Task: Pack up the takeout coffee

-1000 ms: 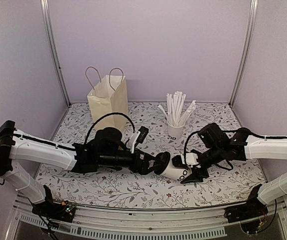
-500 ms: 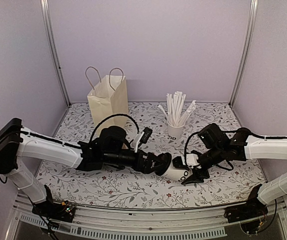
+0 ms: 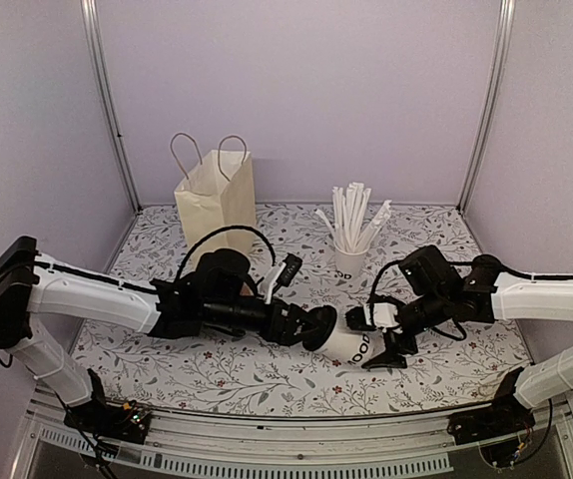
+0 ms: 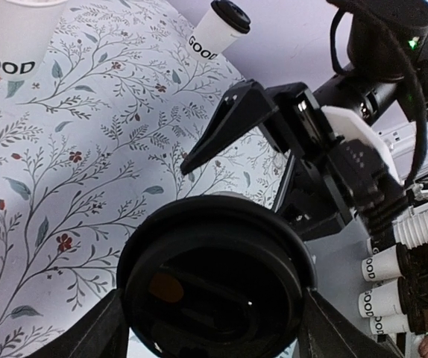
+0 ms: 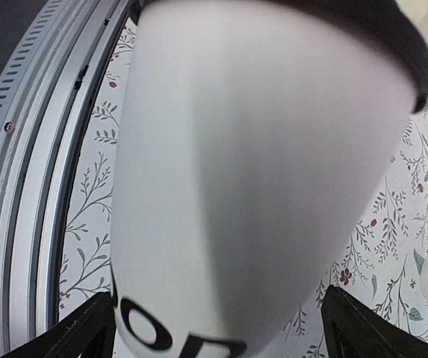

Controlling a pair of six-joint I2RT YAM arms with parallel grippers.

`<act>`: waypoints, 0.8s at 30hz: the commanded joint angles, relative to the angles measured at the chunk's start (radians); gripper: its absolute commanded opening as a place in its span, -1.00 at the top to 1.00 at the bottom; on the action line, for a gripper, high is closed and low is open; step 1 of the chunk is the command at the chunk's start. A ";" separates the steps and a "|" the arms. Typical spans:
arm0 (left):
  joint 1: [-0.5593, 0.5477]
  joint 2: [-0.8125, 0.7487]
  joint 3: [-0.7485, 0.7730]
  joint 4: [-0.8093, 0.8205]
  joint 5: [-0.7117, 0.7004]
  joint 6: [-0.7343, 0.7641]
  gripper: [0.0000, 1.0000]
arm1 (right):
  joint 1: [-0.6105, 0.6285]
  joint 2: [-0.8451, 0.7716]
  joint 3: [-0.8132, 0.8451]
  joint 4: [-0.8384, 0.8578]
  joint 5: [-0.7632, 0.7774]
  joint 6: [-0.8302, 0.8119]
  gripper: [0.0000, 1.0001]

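Note:
The takeout coffee (image 3: 354, 345), a white cup with dark lettering and a black lid, lies tilted between my two grippers at the table's front centre. My left gripper (image 3: 318, 327) is closing on its lid end. In the left wrist view the black lid (image 4: 214, 280) fills the space between the fingers (image 4: 98, 332), which touch its rim on both sides. My right gripper (image 3: 383, 339) stands open around the cup's base. In the right wrist view the white cup wall (image 5: 259, 164) sits between the spread fingers (image 5: 352, 324), with a gap on the right.
A cream paper bag (image 3: 217, 198) with handles stands open at the back left. A white cup full of straws (image 3: 350, 254) stands behind the grippers. Another lidded white cup (image 4: 218, 26) shows far off in the left wrist view. A metal rail (image 5: 35, 186) runs along the near edge.
My right gripper has opened off the cup's base. My left gripper has started closing on the lid. The cup has barely shifted.

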 commanded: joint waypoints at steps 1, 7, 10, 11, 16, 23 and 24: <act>0.014 -0.093 0.066 -0.253 -0.095 0.126 -0.50 | -0.069 -0.055 -0.027 0.034 -0.003 0.035 -0.98; 0.010 -0.076 0.202 -0.606 -0.192 0.259 -0.47 | -0.173 -0.106 0.003 -0.014 -0.071 0.059 -0.98; -0.009 -0.023 0.287 -0.740 -0.216 0.297 -0.40 | -0.187 -0.139 0.008 -0.030 -0.070 0.066 -0.98; -0.020 -0.003 0.319 -0.779 -0.232 0.309 -0.39 | -0.189 -0.145 0.011 -0.044 -0.067 0.067 -0.98; -0.079 0.122 0.479 -0.944 -0.305 0.330 -0.43 | -0.203 -0.181 0.015 -0.147 -0.053 0.067 -0.98; -0.115 0.266 0.632 -1.026 -0.311 0.366 -0.58 | -0.206 -0.255 0.013 -0.209 -0.034 0.065 -0.98; -0.119 0.281 0.655 -1.046 -0.323 0.367 -0.64 | -0.206 -0.257 0.016 -0.215 -0.039 0.068 -0.98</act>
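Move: My left hand already holds the lidded cup by its lid, the cup leaning off to the right. The bare table spot for it lies about 3 cm to the right and some 13 cm below that hand. From the same hand, the cup carrier is about 27 cm left and 12 cm ahead, and the straw cup roughly 28 cm ahead and 12 cm right. For my right hand, fingers already open around its lower end, the lidded cup's middle is about 5 cm left, level in depth and 2 cm higher. Keeping my grip on the lid, I swing my left hand a little left, forward and up, then bring it back right and down about 4 cm towards the table, tipping its fingers some 35 degrees further downward. My open right hand backs off the cup, about 5 cm right and 4 cm up, first forward and then partly back, turning slightly clockwise. ##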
